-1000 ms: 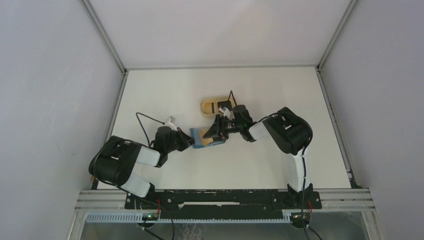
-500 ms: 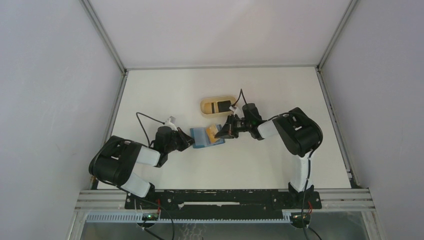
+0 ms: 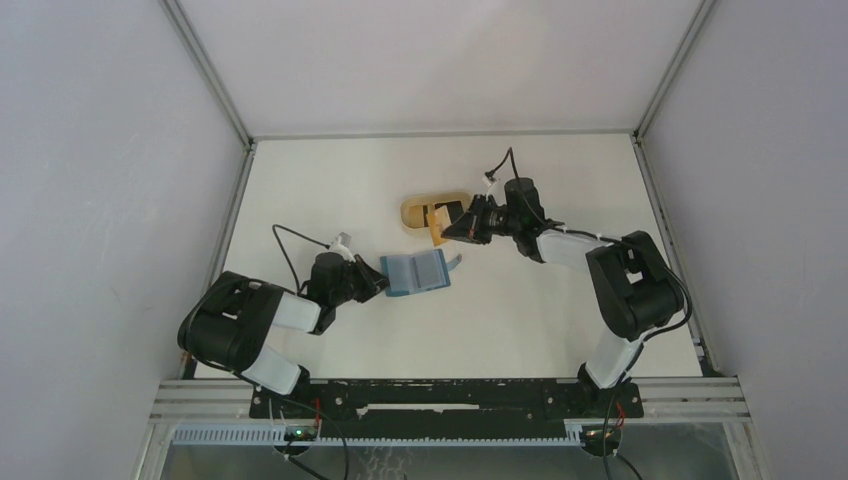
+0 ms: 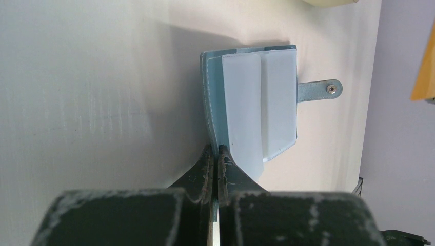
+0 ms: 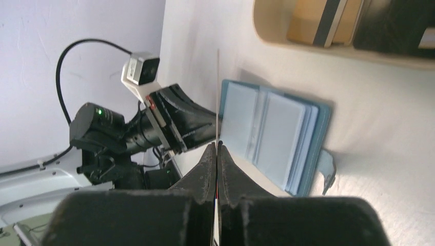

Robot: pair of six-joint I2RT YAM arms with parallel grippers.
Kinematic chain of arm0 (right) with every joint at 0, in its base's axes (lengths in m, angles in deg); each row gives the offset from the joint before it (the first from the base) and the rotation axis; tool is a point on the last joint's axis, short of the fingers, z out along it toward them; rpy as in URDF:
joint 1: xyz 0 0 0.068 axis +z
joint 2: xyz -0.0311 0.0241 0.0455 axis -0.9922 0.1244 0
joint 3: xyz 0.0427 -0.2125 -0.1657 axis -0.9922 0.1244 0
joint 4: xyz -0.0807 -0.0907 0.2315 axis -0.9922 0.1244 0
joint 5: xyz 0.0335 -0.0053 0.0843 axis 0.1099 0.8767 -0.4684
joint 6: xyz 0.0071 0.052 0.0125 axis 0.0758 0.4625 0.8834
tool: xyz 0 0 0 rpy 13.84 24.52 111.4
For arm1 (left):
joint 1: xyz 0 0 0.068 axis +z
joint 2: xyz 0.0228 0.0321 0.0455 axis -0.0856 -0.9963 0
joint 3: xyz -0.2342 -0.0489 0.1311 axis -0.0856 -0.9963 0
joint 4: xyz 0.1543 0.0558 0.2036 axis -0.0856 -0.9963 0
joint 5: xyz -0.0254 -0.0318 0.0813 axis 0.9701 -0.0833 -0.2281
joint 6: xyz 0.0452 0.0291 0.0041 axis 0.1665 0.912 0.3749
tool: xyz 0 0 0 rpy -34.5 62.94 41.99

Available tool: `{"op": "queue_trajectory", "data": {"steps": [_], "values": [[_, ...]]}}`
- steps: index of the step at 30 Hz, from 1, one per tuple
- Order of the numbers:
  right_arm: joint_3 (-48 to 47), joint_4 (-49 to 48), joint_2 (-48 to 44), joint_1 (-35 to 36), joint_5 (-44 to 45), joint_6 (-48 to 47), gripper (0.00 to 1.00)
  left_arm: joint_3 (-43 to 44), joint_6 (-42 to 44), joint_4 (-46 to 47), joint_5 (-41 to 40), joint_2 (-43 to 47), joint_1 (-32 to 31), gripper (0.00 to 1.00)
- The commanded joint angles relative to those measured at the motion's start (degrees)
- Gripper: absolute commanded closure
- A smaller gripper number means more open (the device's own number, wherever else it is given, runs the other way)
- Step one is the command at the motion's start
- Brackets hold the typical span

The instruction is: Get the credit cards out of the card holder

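Observation:
The teal-blue card holder (image 3: 415, 272) lies open on the table, its pale plastic sleeves (image 4: 259, 107) facing up and its closure tab (image 4: 318, 91) sticking out. My left gripper (image 3: 377, 281) is shut on the holder's left edge. An orange credit card (image 3: 438, 237) hangs above the table by the tan tray, with my right gripper (image 3: 452, 230) shut on it. In the right wrist view that card (image 5: 218, 92) shows edge-on between the shut fingers of the right gripper (image 5: 217, 146), apart from the holder (image 5: 272, 136).
The tan rounded tray (image 3: 412, 212) sits just behind the holder. It holds a black card (image 5: 395, 23) and a tan card with a dark stripe (image 5: 320, 20). Enclosure walls run along the table's left, right and far edges.
My right gripper closed on an orange card at the holder, drew it out and carried it back and to the right, up to the tray. The left gripper kept its hold.

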Motion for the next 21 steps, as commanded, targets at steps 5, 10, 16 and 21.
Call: {"op": "queue_trajectory", "data": {"steps": [5, 10, 16, 21], "values": [[-10.07, 2.34, 2.98, 0.34, 7.49, 0.91, 1.0, -1.01, 2.25, -10.49, -3.14, -1.82, -0.69, 1.0], [-16.15, 3.58, 7.26, 0.35, 8.84, 1.87, 1.0, -1.0, 2.34, -10.52, -3.23, -1.93, -0.73, 1.0], [-20.23, 5.35, 10.5, 1.65, 10.66, 1.2, 1.0, -1.1, 2.38, -10.52, -3.43, -1.84, -0.69, 1.0], [-21.75, 4.81, 12.99, 2.89, 12.1, 1.73, 1.0, -0.99, 2.5, -10.5, -3.48, -2.3, -0.69, 1.0]]}}
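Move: From my right hand, still pinching the gold card, the tray's middle lies about 13 cm ahead, 1 cm left and some 10 cm below. The black card lying in the tray is roughly 13 cm ahead and 2 cm right. The open card holder is about 4 cm back, 5 cm left and 10 cm below. My left hand still grips the holder's left edge; from there the tray is some 18 cm ahead and 11 cm right, about level. I carry the pinched gold card forward with my right hand, about 8 cm away from the holder and in over the tray. The hand rises a little at first, then sinks back by nearly as much while easing some 3 cm left and slowing. The wrist turns just under 10 degrees clockwise, and the fingers stay shut on the card. ##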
